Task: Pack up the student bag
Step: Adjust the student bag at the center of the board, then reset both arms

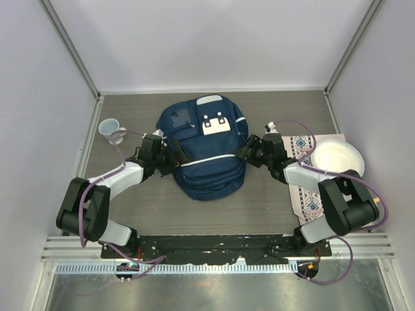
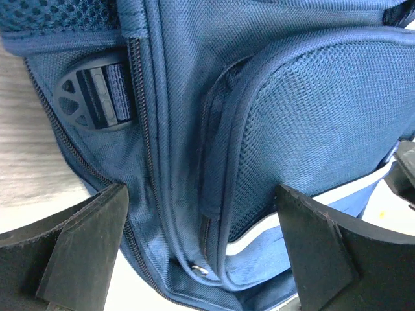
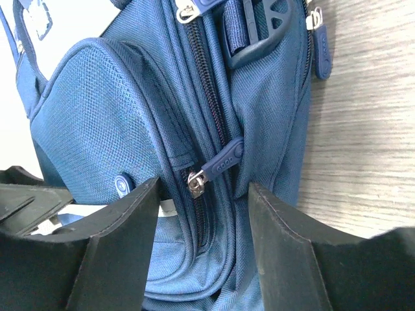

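Observation:
The student bag [image 1: 204,146], navy with a white patch, lies flat in the middle of the table. My left gripper [image 1: 170,155] is at its left side, open wide. In the left wrist view the bag [image 2: 311,110] fills the gap between the fingers [image 2: 84,240], with a small metal zip slider [image 2: 200,270] low between them and a side buckle [image 2: 94,97] further up. My right gripper [image 1: 245,150] is at the bag's right side. Its fingers [image 3: 123,240] sit against a fold of the bag [image 3: 97,110] on both sides, with a blue zip pull [image 3: 224,162] just beyond the tips.
A pale cup [image 1: 110,127] stands left of the bag. To the right lie a patterned cloth [image 1: 305,181] and a white plate [image 1: 337,159]. Cage posts and walls ring the table.

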Tool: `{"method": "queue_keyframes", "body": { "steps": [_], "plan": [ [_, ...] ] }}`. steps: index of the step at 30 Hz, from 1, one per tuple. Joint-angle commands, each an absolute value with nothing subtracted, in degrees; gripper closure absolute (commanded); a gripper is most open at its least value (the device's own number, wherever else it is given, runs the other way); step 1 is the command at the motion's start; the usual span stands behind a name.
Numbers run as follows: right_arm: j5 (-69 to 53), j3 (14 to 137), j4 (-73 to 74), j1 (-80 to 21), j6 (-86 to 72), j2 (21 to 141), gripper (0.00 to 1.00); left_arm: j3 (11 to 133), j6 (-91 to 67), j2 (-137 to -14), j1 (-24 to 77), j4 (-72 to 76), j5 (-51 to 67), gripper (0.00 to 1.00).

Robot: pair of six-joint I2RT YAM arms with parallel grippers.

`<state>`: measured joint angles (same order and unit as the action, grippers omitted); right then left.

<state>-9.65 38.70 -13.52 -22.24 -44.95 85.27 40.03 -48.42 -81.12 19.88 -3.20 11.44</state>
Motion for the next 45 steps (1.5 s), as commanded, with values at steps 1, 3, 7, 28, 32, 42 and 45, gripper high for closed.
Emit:
{"method": "queue_keyframes", "body": {
  "steps": [1, 3, 7, 28, 32, 42, 45],
  "plan": [
    [-11.52, 32.79, -15.91, -24.34, -49.22, 82.01, 0.41, 43.23, -51.15, -86.48, 20.13, 8.78, 20.82, 0.02],
    [-10.29, 31.82, -15.73, -25.48, -49.66, 81.04, 0.41, 45.42, -50.98, -87.97, 20.13, 8.35, 21.53, 0.03],
    [-7.13, 33.13, -12.94, -27.33, -47.73, 79.11, 0.40, 48.86, -46.60, -88.51, 20.04, 3.62, 20.13, 0.03],
    [29.69, 46.93, 1.23, -21.01, -26.46, 75.23, 0.09, 42.89, -34.99, -61.44, 19.95, -16.08, -19.59, 0.01],
    [32.60, 48.34, 1.41, -20.92, -24.18, 77.08, 0.08, 42.36, -32.35, -61.43, 17.24, -16.26, -21.80, 0.00],
    [29.27, 48.96, -2.36, -20.83, -21.18, 77.17, 0.08, 40.96, -37.88, -59.33, 2.20, -14.50, -9.05, 0.00],
    [28.13, 48.25, -4.73, -20.92, -21.45, 77.87, 0.08, 40.08, -40.07, -57.48, 2.11, -14.06, -9.40, 0.00]
  ]
}}
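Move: The left hand is at the bag's near left flank: the student bag's middle lies about 10 cm to its right and 2 cm ahead, some 3 cm lower. The cup stands roughly 27 cm to that hand's left and 9 cm ahead. From the right hand, which has a fold of the right side between its fingers, the bag's middle is about 14 cm left and level; the patterned mat's middle is some 33 cm right and 12 cm back. Still pinching the bag's right side, the right hand drags it back about 2 cm while the open left hand, against the left side, pushes forward and a little right about 3 cm. The right fingers then open and let go, the hand rising and swinging right to end about 13 cm out and slightly farther forward, rolling as it goes. The left lifts clear and sweeps some 20 cm left, turning counter-clockwise. ##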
